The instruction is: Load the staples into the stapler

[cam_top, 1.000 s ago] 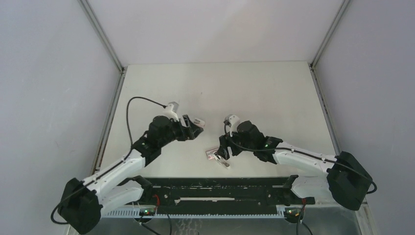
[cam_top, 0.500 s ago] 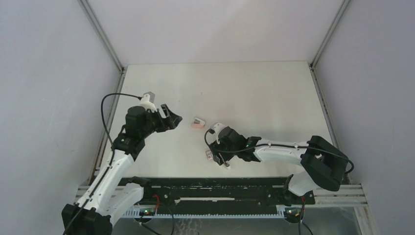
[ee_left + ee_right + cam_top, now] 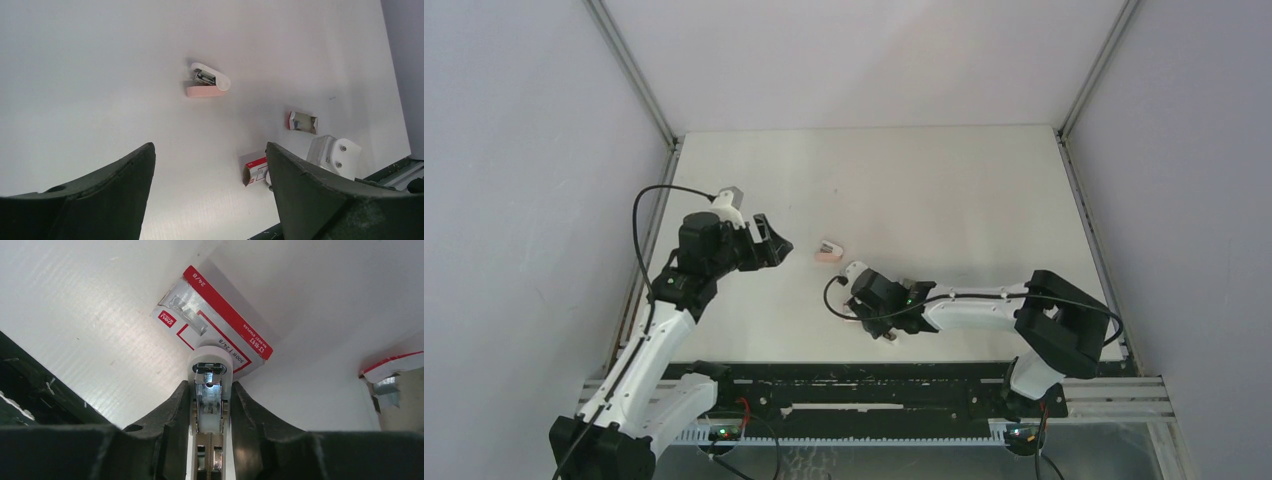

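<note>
A pink stapler [image 3: 828, 251] with a white top lies open on the table; in the left wrist view the pink stapler [image 3: 207, 82] shows metal inside. My left gripper [image 3: 773, 243] hovers open and empty to its left, the left gripper [image 3: 210, 150] looking across the table. My right gripper [image 3: 210, 387] is shut on a white stapler piece [image 3: 210, 371] with an open metal channel and spring, its nose over a red-and-white staple box [image 3: 215, 325]. Grey metal that looks like staples [image 3: 386, 386] shows in a torn box at the right edge.
The torn little box [image 3: 302, 122] lies beyond the red-and-white box [image 3: 255, 170] in the left wrist view. The black rail [image 3: 864, 385] with the arm bases runs along the near table edge. Grey walls [image 3: 534, 200] close in both sides.
My left gripper drew back from the pink stapler to the left, jaws wide. My right gripper went down over the box and closed on the white piece.
</note>
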Controlling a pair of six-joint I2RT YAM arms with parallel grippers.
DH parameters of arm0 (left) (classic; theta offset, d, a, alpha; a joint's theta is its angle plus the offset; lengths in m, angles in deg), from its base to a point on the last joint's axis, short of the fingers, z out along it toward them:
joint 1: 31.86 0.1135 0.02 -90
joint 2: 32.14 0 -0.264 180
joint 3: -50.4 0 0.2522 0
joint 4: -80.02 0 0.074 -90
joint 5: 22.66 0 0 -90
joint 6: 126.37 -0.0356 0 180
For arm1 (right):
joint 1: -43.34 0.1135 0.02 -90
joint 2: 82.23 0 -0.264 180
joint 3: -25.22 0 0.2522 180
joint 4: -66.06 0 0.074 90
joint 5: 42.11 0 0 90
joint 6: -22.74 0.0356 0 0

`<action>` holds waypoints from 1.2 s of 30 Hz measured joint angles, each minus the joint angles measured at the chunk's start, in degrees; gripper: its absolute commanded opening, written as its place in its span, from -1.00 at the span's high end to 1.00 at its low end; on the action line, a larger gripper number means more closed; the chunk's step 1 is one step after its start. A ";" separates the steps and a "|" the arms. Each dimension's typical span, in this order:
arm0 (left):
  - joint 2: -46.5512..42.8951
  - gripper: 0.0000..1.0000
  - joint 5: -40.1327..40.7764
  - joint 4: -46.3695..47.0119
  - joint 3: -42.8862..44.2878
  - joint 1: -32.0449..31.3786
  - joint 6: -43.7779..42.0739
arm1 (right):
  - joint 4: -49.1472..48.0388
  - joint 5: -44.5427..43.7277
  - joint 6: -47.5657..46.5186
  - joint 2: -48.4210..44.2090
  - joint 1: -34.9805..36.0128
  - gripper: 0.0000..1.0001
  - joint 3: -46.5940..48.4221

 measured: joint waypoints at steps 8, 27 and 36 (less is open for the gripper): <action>-0.11 -0.70 1.77 -2.71 2.08 0.13 -2.75 | 6.91 -1.16 -1.44 -6.12 -1.36 0.88 0.61; -2.45 -0.70 3.65 -3.54 2.34 0.83 -4.48 | 11.82 7.37 -19.98 10.43 -24.59 0.89 27.41; -2.93 -0.70 3.63 -3.54 2.34 2.19 -4.48 | 17.05 13.14 -27.45 25.90 -27.67 0.69 36.94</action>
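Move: Lying between the right hand's closed fingers is the white stapler; its goal, a bare patch of table, is about 20 cm ahead and 3 cm to the right. The pink stapler lies roughly 19 cm ahead and 12 cm left, the staples box 3 cm ahead and 4 cm left, the open box 10 cm ahead and 8 cm right, all near hand height. From the left hand the patch is some 10 cm ahead, 27 cm right and 17 cm below. Keeping its pinch on the white stapler, the right hand lifts it away from the staples box and swings it forward about 20 cm in a low arc, some 9 cm high at the top, passing left of the open box and drifting slightly right. It then sinks almost to its starting height over the bare patch, its wrist tilt nearly unchanged. The open left hand eases slightly left and up. ##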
